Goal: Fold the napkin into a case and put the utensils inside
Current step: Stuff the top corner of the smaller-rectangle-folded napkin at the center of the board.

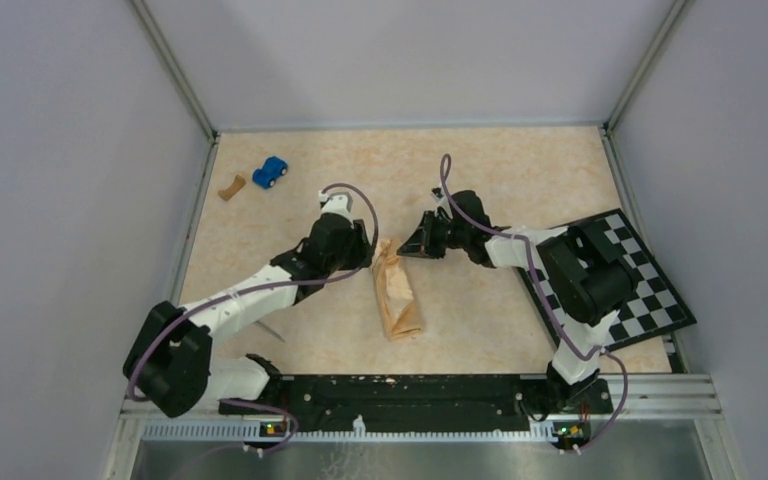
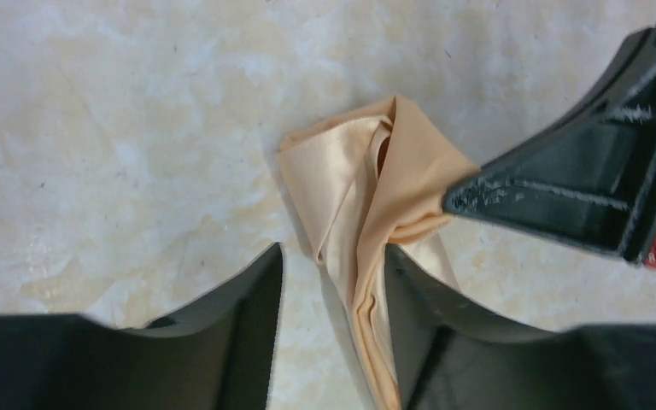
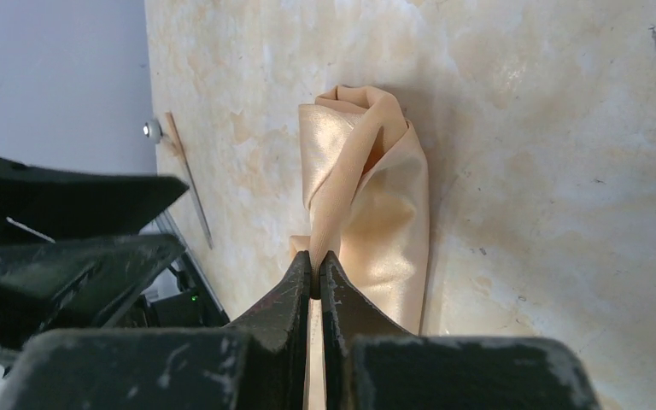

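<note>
The tan-orange napkin point(image 1: 397, 292) lies at mid-table as a narrow oblong case, its far end bunched up. My right gripper point(image 3: 315, 260) is shut on a raised fold at that far end. In the left wrist view the right gripper's tip point(image 2: 461, 201) presses into the cloth point(image 2: 350, 171). My left gripper point(image 2: 333, 273) stands open just left of the same fold, still clear of the cloth. One thin silvery utensil point(image 1: 270, 331) lies on the table beside the left arm, and it also shows in the right wrist view point(image 3: 190, 184).
A blue toy car point(image 1: 271, 171) and a small brown scrap point(image 1: 230, 187) sit at the far left. The checkerboard point(image 1: 650, 290) lies at the right under the right arm. Grey walls close in the table on three sides.
</note>
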Motion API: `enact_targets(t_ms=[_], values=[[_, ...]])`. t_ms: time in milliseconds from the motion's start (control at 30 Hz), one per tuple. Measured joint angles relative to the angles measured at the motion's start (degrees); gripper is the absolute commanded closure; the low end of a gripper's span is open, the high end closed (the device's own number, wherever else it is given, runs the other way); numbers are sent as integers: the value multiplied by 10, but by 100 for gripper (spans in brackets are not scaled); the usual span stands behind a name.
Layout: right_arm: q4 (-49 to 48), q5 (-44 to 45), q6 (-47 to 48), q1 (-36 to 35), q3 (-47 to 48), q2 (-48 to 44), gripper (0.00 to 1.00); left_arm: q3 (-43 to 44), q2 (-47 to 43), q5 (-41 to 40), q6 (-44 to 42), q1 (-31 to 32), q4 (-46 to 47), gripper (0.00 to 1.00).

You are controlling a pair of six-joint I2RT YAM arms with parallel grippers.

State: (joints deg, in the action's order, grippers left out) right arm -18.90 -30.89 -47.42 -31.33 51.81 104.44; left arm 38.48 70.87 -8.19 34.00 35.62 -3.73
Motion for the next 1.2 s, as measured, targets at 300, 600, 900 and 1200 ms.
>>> enact_targets(t_ms=[300,600,900,1200], values=[[-3,-18,-7,0,1,0,100,88,153,-5,-130,1,3,62],[-13,-28,-17,0,1,1,100,112,208,-37,-203,50,12,60],[-23,-35,-24,0,1,3,100,129,244,-105,-231,75,20,62],[-29,-35,-32,0,1,8,100,140,263,-130,-243,77,25,93]])
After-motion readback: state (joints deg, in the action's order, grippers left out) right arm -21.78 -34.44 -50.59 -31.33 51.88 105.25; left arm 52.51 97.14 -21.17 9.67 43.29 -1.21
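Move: The napkin's top-left corner, which the left hand goes for, lies about 5 cm ahead, 3 cm to its right and 7 cm below. The right fingertips, already pinching the napkin's raised fold, stand some 2 cm ahead, 7 cm to the left hand's right and 4 cm below; the folded napkin's middle is roughly 6 cm back, 7 cm right and 10 cm below. From the right hand, that corner is about 4 cm left, 2 cm ahead and 3 cm below. Forward first, then mostly down about 6 cm with a drift to its right, the left hand comes in beside the right gripper onto the napkin's top-left corner. It rolls some 30 degrees, its left side rising, and turns a little clockwise; its fingers narrow early, then nearly shut to pinch the edge there. The right hand keeps its pinch on the raised fold, almost still. ##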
